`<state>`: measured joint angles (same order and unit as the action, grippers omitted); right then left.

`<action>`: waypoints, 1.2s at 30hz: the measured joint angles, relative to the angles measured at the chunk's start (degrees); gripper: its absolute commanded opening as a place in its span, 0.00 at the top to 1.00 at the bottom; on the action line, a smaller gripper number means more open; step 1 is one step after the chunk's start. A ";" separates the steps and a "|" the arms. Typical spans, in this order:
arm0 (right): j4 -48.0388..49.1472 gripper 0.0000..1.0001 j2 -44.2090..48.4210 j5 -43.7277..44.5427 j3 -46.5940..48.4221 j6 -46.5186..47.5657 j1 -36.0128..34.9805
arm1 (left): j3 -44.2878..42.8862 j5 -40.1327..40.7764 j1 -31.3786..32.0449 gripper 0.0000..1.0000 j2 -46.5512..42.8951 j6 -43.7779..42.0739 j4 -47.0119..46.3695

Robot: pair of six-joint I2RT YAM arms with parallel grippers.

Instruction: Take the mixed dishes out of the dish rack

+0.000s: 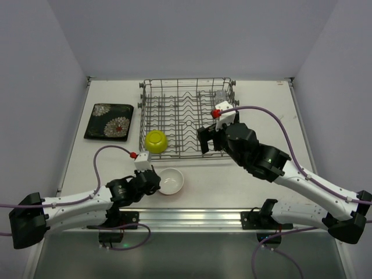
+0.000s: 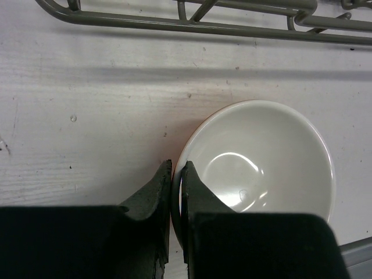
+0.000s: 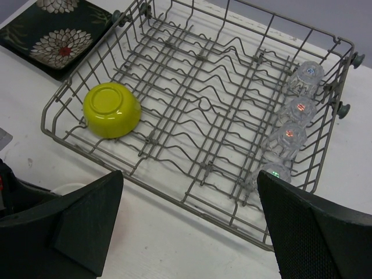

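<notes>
The grey wire dish rack (image 1: 174,110) (image 3: 203,110) stands at the back middle of the table. A yellow-green bowl (image 1: 156,141) (image 3: 111,109) lies upside down in its near left corner. Several clear glasses (image 3: 300,107) (image 1: 221,95) line its right side. In front of the rack, a small bowl with a white inside (image 1: 171,181) (image 2: 261,157) sits upright on the table. My left gripper (image 1: 157,178) (image 2: 178,171) is shut on its left rim, one finger inside and one outside. My right gripper (image 1: 210,145) (image 3: 190,174) hangs open over the rack's near edge, holding nothing.
A square black plate with white-red flowers (image 1: 109,121) (image 3: 58,35) lies flat on the table left of the rack. The rack's near wire edge (image 2: 174,24) runs just beyond the white bowl. The metal rail (image 1: 192,216) carrying the arm bases crosses the table's near edge.
</notes>
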<state>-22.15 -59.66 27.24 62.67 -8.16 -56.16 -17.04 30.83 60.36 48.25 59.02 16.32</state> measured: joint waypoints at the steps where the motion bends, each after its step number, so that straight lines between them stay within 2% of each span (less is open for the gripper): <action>1: 0.00 0.01 -0.02 0.00 -0.02 0.00 0.07 | -0.02 0.57 0.59 0.92 0.76 0.55 -0.68; 2: 0.02 0.01 -0.02 -0.02 -0.02 0.00 0.09 | -0.11 1.03 0.94 0.92 1.29 0.96 -1.03; 4: 0.07 0.01 -0.02 -0.17 -0.02 0.00 0.26 | -0.26 2.01 1.88 0.83 2.03 1.88 -1.40; 5: 0.09 0.01 -0.02 -0.28 -0.02 0.00 0.37 | -0.31 2.27 2.25 0.70 2.14 1.99 -1.33; 8: 0.17 0.01 -0.20 -1.05 -0.02 -0.33 1.07 | -0.39 2.47 2.86 0.59 2.16 2.36 -1.07; 11: -0.11 0.01 -1.11 -2.45 0.02 -1.81 3.06 | -1.57 2.47 3.10 0.43 2.62 2.05 -0.39; 14: -0.72 0.01 -2.86 -5.01 0.13 -3.72 6.19 | -4.42 2.54 3.54 0.22 3.10 1.86 1.55; 16: -1.03 0.01 -4.37 -7.72 0.42 -5.11 8.17 | -6.97 2.82 3.93 0.16 3.06 1.86 3.41; 19: -1.20 0.01 -7.72 -12.37 2.12 -7.54 11.17 | -10.82 3.69 4.26 0.01 2.03 1.49 6.75; 27: -0.46 0.01 -22.25 -22.58 12.31 -17.55 16.17 | -26.53 10.82 3.02 0.00 1.46 -3.93 18.47; 30: 2.21 0.01 -29.33 -28.57 15.96 -24.48 18.43 | -32.50 10.45 -5.75 0.00 2.95 -10.12 16.94; 33: 6.54 0.01 -34.32 -33.66 16.04 -30.45 20.28 | -34.58 4.04 -20.94 0.00 3.23 -16.70 12.79; 36: 8.63 0.03 -40.11 -37.55 17.49 -35.47 20.83 | -36.48 -2.91 -33.88 0.00 5.20 -19.28 10.84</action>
<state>-13.52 -99.77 -10.31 80.16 -43.64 -35.33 -53.52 27.92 26.48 53.45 39.75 27.16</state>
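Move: My open right hand is bound for the lime bowl in the rack, about 9 cm ahead, 18 cm to its left and 23 cm below. The nearest glass stands some 10 cm ahead, 7 cm to the right and equally low. My left hand pinches the rim of the orange bowl, whose middle is 5 cm to its right and 1 cm ahead, slightly below; from this hand the lime bowl lies 16 cm straight ahead and 2 cm up. After a short hold I swing my right hand, fingers still wide, forward and left towards the lime bowl while sinking about 10 cm, tipping the fingers some 40 degrees down and rolling its left side up. My left hand opens wide and lets go of the orange bowl's rim, drifts slightly right, then climbs about 20 cm and sweeps forward and left, turning counter-clockwise and tilting up. ##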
